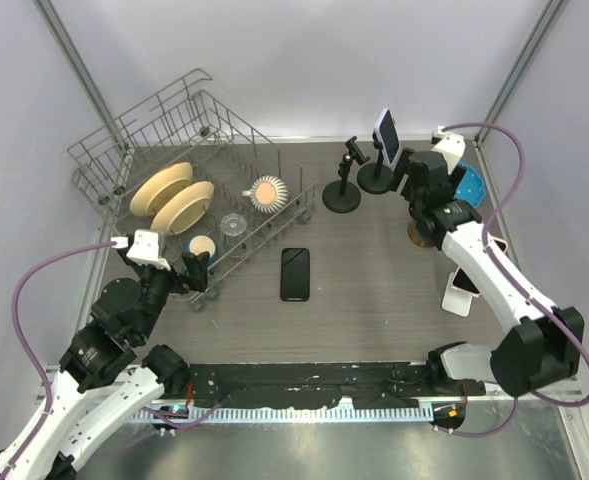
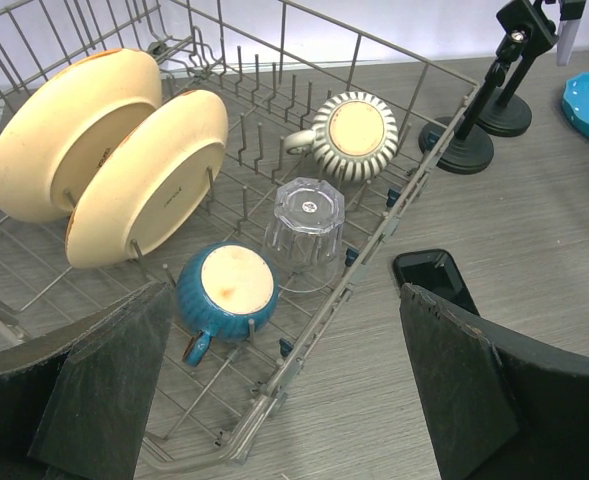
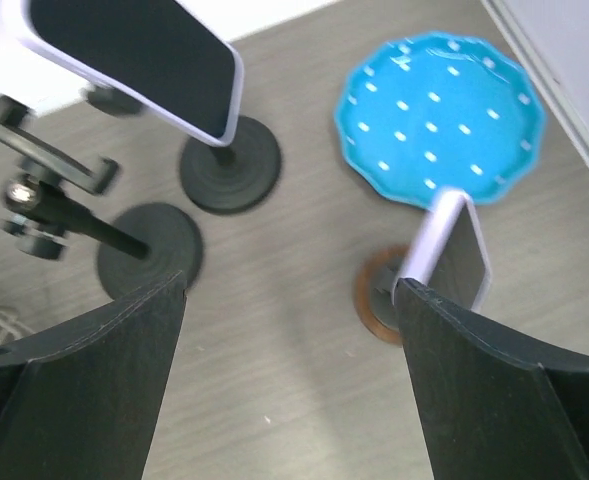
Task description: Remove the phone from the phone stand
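Observation:
A phone (image 1: 387, 135) in a pale case sits tilted in the clamp of a black phone stand (image 1: 376, 180) at the back of the table. The right wrist view shows this phone (image 3: 134, 50) at top left, above its round stand base (image 3: 229, 165). My right gripper (image 1: 411, 185) hangs just right of that stand and is open, with only bare table between its fingers (image 3: 124, 370). A second white-edged phone (image 3: 454, 250) stands on a copper-rimmed base (image 3: 374, 300) by the right finger. My left gripper (image 1: 196, 272) is open over the dish rack's near corner.
An empty black stand (image 1: 340, 195) is left of the loaded one. A black phone (image 1: 295, 273) lies flat mid-table and a white one (image 1: 461, 292) at the right. A blue plate (image 1: 471, 187) lies at the back right. The wire dish rack (image 1: 104, 160) holds plates, mugs and a glass.

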Available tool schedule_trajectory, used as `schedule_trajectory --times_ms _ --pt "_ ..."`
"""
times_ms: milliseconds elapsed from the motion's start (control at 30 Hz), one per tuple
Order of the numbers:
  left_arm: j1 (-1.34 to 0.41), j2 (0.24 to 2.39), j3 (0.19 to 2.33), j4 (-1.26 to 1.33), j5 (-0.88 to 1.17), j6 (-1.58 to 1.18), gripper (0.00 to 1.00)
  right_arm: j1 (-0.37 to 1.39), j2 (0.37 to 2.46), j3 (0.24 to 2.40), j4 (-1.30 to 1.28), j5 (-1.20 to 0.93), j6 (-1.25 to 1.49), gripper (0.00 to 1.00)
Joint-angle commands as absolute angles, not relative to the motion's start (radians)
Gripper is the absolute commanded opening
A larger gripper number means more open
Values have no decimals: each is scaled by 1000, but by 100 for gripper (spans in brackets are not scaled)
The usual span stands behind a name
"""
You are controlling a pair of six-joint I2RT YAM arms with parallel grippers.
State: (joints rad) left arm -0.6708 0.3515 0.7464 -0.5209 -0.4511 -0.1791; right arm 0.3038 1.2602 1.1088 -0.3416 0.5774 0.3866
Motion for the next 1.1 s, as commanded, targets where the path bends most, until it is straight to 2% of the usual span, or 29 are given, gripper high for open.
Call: schedule_trajectory --times_ms 0,333,500,767,1067 --pt "-664 364 742 -479 -440 -183 100 304 1340 1229 -100 468 287 91" --pt "-663 390 741 -474 -437 -178 100 302 1637 1520 -11 416 216 90" --pt "-658 402 742 -474 -430 -175 100 302 1795 1660 -25 495 189 87" --pt "-655 399 741 -474 -419 -176 100 304 1931 1778 -37 620 163 72" --pt "-653 390 741 -472 -410 -176 100 304 1855 1691 -23 695 107 37"
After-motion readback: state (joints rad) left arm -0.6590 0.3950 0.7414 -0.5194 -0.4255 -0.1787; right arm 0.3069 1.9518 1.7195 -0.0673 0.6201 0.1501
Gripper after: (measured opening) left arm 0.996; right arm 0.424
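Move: My open right hand goes for the phone on the far black stand, about 21 cm ahead and 4 cm to its left, at roughly its own height. The empty black stand is some 10 cm left of that phone and 6 cm nearer. The phone on the brown stand sits about 9 cm to my right hand's right, 1 cm ahead and 14 below. From my left hand the far phone is about 38 cm ahead, 52 right, 4 below. I swing my right hand forward about 19 cm and some 5 cm left to the far phone, arcing up about 4 cm on the way and dipping most of that back at the end. I lift the fingertips about 10 degrees early, then roll the hand's left side down about 10 as the fingers, nearly wide open, close to under half around the phone's two faces. ##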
